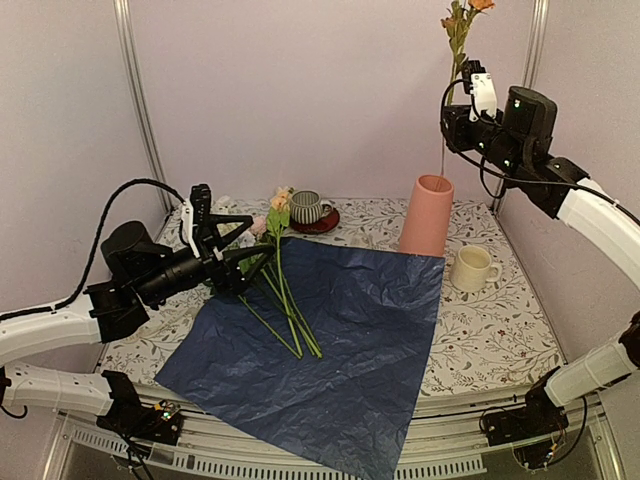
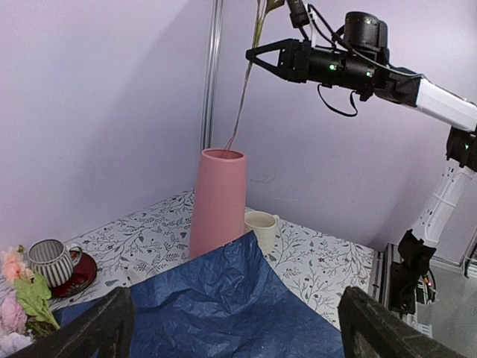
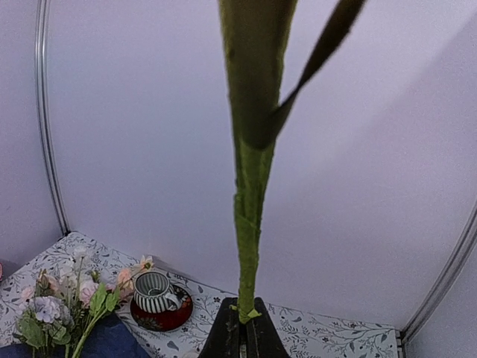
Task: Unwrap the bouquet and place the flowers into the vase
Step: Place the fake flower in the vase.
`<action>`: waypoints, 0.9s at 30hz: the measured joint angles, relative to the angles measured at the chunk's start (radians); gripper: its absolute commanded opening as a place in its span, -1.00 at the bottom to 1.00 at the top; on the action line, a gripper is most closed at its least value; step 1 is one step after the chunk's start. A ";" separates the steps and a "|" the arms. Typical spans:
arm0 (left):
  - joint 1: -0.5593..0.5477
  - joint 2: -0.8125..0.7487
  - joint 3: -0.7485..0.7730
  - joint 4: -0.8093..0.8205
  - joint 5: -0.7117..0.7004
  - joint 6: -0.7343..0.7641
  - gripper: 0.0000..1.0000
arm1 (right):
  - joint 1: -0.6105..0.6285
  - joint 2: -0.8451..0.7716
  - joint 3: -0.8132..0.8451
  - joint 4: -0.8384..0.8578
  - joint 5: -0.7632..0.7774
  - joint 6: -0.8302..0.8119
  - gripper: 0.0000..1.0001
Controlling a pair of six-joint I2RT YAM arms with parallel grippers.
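Observation:
The bouquet lies unwrapped: its blue paper (image 1: 340, 330) is spread flat, and several flowers (image 1: 284, 290) rest on its left part with their blooms toward the back. My left gripper (image 1: 255, 240) hovers open well above their stems; in the left wrist view its fingers (image 2: 104, 328) frame the paper (image 2: 223, 306). High at the right, my right gripper (image 1: 447, 122) is shut on one flower stem (image 3: 250, 224). This stem hangs upright, with its lower end at the mouth of the pink vase (image 1: 427, 215) and its peach bloom (image 1: 462, 18) at the top.
A striped cup on a red saucer (image 1: 308, 208) stands at the back, behind the blooms. A cream mug (image 1: 472, 268) sits right of the vase, beside the paper's corner. The paper's near corner overhangs the table's front edge (image 1: 470, 400).

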 measured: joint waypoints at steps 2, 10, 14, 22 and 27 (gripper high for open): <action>0.000 0.001 0.000 0.000 0.000 0.000 0.95 | -0.035 0.013 0.000 -0.007 -0.041 0.043 -0.96; 0.000 0.013 0.000 -0.014 -0.004 0.000 0.95 | -0.142 0.127 0.000 -0.068 -0.148 0.202 -0.76; 0.000 0.013 0.000 -0.022 -0.008 0.000 0.95 | -0.154 0.172 -0.016 -0.098 -0.150 0.251 0.44; 0.000 0.018 0.000 -0.051 -0.035 0.000 0.96 | -0.156 0.184 -0.029 -0.136 -0.144 0.282 0.49; 0.000 0.025 0.000 -0.073 -0.083 -0.015 0.96 | -0.157 0.125 -0.061 -0.164 -0.156 0.283 0.40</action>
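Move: The right hand still grips the fake flower's stem, its lower end just at the vase mouth. The vase's middle lies about 8 cm ahead, 1 cm right and 33 cm below, its mouth some 19 cm below. The cream mug is roughly 12 cm to the right of the vase and 2 cm nearer; the striped cup lies some 22 cm ahead, 26 cm left and 42 cm below the hand. From the left hand the vase is about 24 cm ahead, 30 cm right, 19 cm below. The right fingers let go of the fake flower's stem over the vase mouth, opening wide late in a drop of about 13 cm that also carries the hand some 7 cm forward, fingertips tipping down 20-odd degrees. Freed of the stem, the hand eases back a couple of centimetres. The open left hand sinks slightly and creeps forward. ##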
